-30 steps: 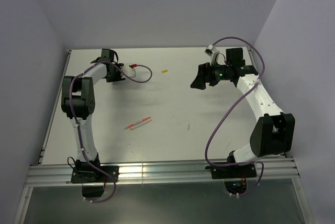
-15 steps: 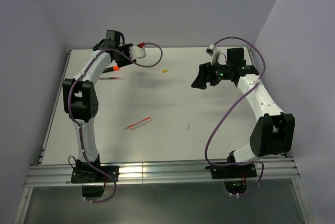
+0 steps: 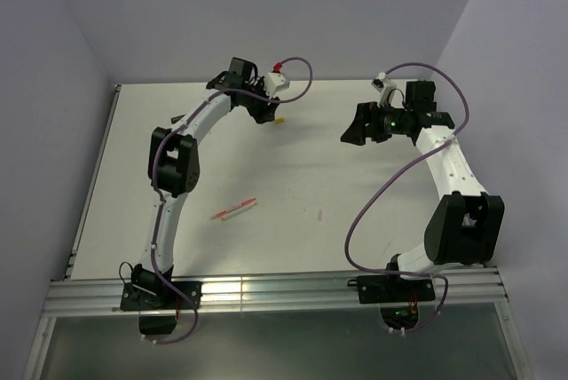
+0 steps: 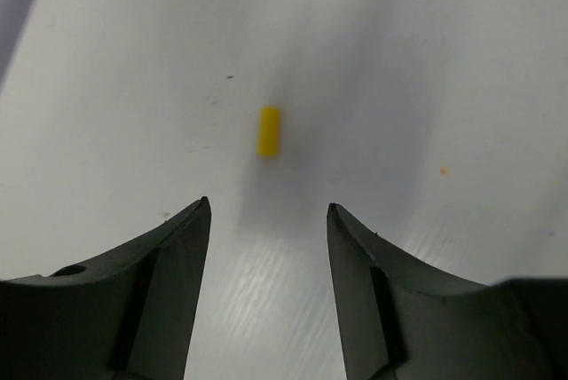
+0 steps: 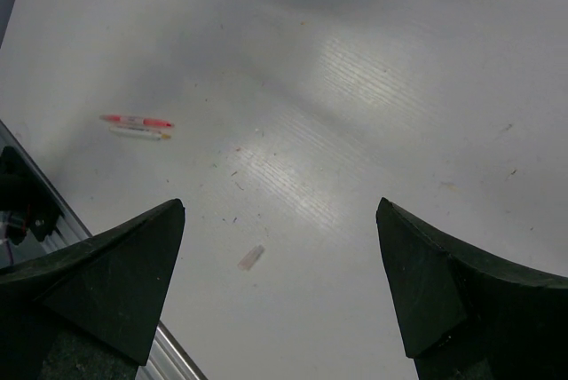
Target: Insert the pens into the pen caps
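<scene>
A small yellowish pen cap (image 4: 269,130) lies on the white table just ahead of my left gripper (image 4: 267,205), which is open with nothing between its fingers. From above, the left gripper (image 3: 267,113) hovers at the far centre, right beside that cap (image 3: 279,120). A thin red pen and a white pen (image 3: 235,209) lie side by side mid-table, also seen in the right wrist view as the pens (image 5: 138,125). A pale cap (image 3: 319,215) lies to their right, a different cap (image 5: 251,257). My right gripper (image 3: 352,134) hangs open and empty above the table (image 5: 280,205).
An aluminium rail (image 3: 266,289) runs along the near table edge by the arm bases. Purple walls close in the table on the left, back and right. The left arm's elbow (image 3: 173,160) stretches over the left part of the table.
The left arm swung from the far-left corner rightward to the yellowish cap, its jaws widening. The right gripper shifted a little to the right.
</scene>
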`<state>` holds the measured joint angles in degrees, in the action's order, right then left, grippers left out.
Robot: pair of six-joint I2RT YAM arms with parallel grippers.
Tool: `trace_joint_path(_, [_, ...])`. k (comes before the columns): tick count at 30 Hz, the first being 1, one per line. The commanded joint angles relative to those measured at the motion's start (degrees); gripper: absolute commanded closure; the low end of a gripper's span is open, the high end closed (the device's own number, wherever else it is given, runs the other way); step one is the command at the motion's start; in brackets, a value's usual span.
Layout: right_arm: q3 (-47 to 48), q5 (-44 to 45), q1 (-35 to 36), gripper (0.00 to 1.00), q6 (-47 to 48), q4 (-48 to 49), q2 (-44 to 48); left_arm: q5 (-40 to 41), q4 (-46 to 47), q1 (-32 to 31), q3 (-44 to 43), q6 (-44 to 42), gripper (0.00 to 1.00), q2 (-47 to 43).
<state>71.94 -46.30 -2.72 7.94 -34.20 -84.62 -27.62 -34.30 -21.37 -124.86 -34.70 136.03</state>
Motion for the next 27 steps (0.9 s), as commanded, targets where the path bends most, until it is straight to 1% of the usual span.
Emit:
trace_joint_path(1, [-0.22, -0.89, -0.79, 0.04, -0.04, -0.34, 2.62, -4.11, 5.46, -0.43, -1.18, 11.04, 0.39, 1.78])
trace_joint_path(9, [-0.4, -0.9, -1.23, 0.04, 0.14, -0.7, 1.91, -2.98, 12.5, -0.34, -2.05, 18.96, 0.36, 6.26])
trace_joint_path(11, [-0.22, -0.81, -1.32, 0.04, 0.23, -0.87, 1.91, -2.44, 12.07, -0.26, -3.19, 20.1, 0.37, 7.85])
trace_joint_path(12, [-0.22, -0.63, -1.32, 0.04, 0.49, -0.96, 2.0, -4.01, 10.68, 0.01, -4.16, 20.28, 0.37, 8.11])
trace_joint_path(14, [-0.31, -0.19, -1.59, 0.04, 1.1, -1.49, 2.44, -6.82, 10.22, 0.62, -2.94, 20.37, 0.39, 6.63])
trace_joint_path(15, [-0.57, -0.1, -1.67, 0.04, 1.37, -1.4, 2.53, -8.14, 10.83, 1.49, 0.37, 20.37, 0.39, 5.66])
trace_joint_path(17, [-1.01, -0.1, -2.02, 0.04, 1.37, -1.58, 2.44, -8.25, 10.75, 2.55, 3.12, 19.94, 0.38, 2.93])
trace_joint_path(20, [-1.28, -0.98, -2.02, 0.04, 1.02, -1.58, 1.92, -5.61, 5.49, 3.17, 3.31, 16.61, 0.39, 2.66])
trace_joint_path(22, [-1.1, -1.24, -2.02, 0.04, 0.84, -1.66, 1.65, -4.73, 2.51, 3.17, 3.13, 16.15, 0.4, 2.66])
trace_joint_path(24, [-1.01, -1.07, -2.02, 0.04, 0.93, -1.75, 1.74, -5.95, -1.1, 3.43, 2.52, 14.4, 0.41, 2.66])
trace_joint_path(25, [-0.93, -0.9, -2.02, 0.04, 1.02, -1.93, 1.91, -6.39, -4.33, 3.52, 2.95, 12.57, 0.42, 1.71])
trace_joint_path(26, [-1.1, -0.89, -2.02, 0.04, 1.28, -2.01, 2.35, -6.22, -4.98, 3.61, 3.91, 12.11, 0.42, 0.91])
trace_joint_path(27, [-1.19, -0.89, -2.02, 0.04, 1.46, -1.93, 2.44, -5.96, -5.68, 3.87, 7.31, 11.59, 0.43, -0.14])
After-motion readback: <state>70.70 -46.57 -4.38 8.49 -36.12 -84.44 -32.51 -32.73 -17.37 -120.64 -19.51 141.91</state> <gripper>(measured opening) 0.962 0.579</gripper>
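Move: The yellow cap lies on the table about 4 cm ahead of the left hand, 6 cm to its right and 11 cm below. Back from that hand are the pink pen, some 28 cm behind and 8 cm left, and the white pen beside it, about 29 cm behind and 6 cm left. From the right hand the yellow cap is roughly 22 cm ahead, 24 cm left and 20 cm below. Down by nearly 8 cm goes the left hand, beside the yellow cap: first it also slides a little to the right, then swings back some 5 cm to the left, ending slightly nearer the base. The wrist rolls about 20 degrees around the fingers' own line, counter-clockwise seen from behind the hand, the fingers staying about half open and touching nothing. ##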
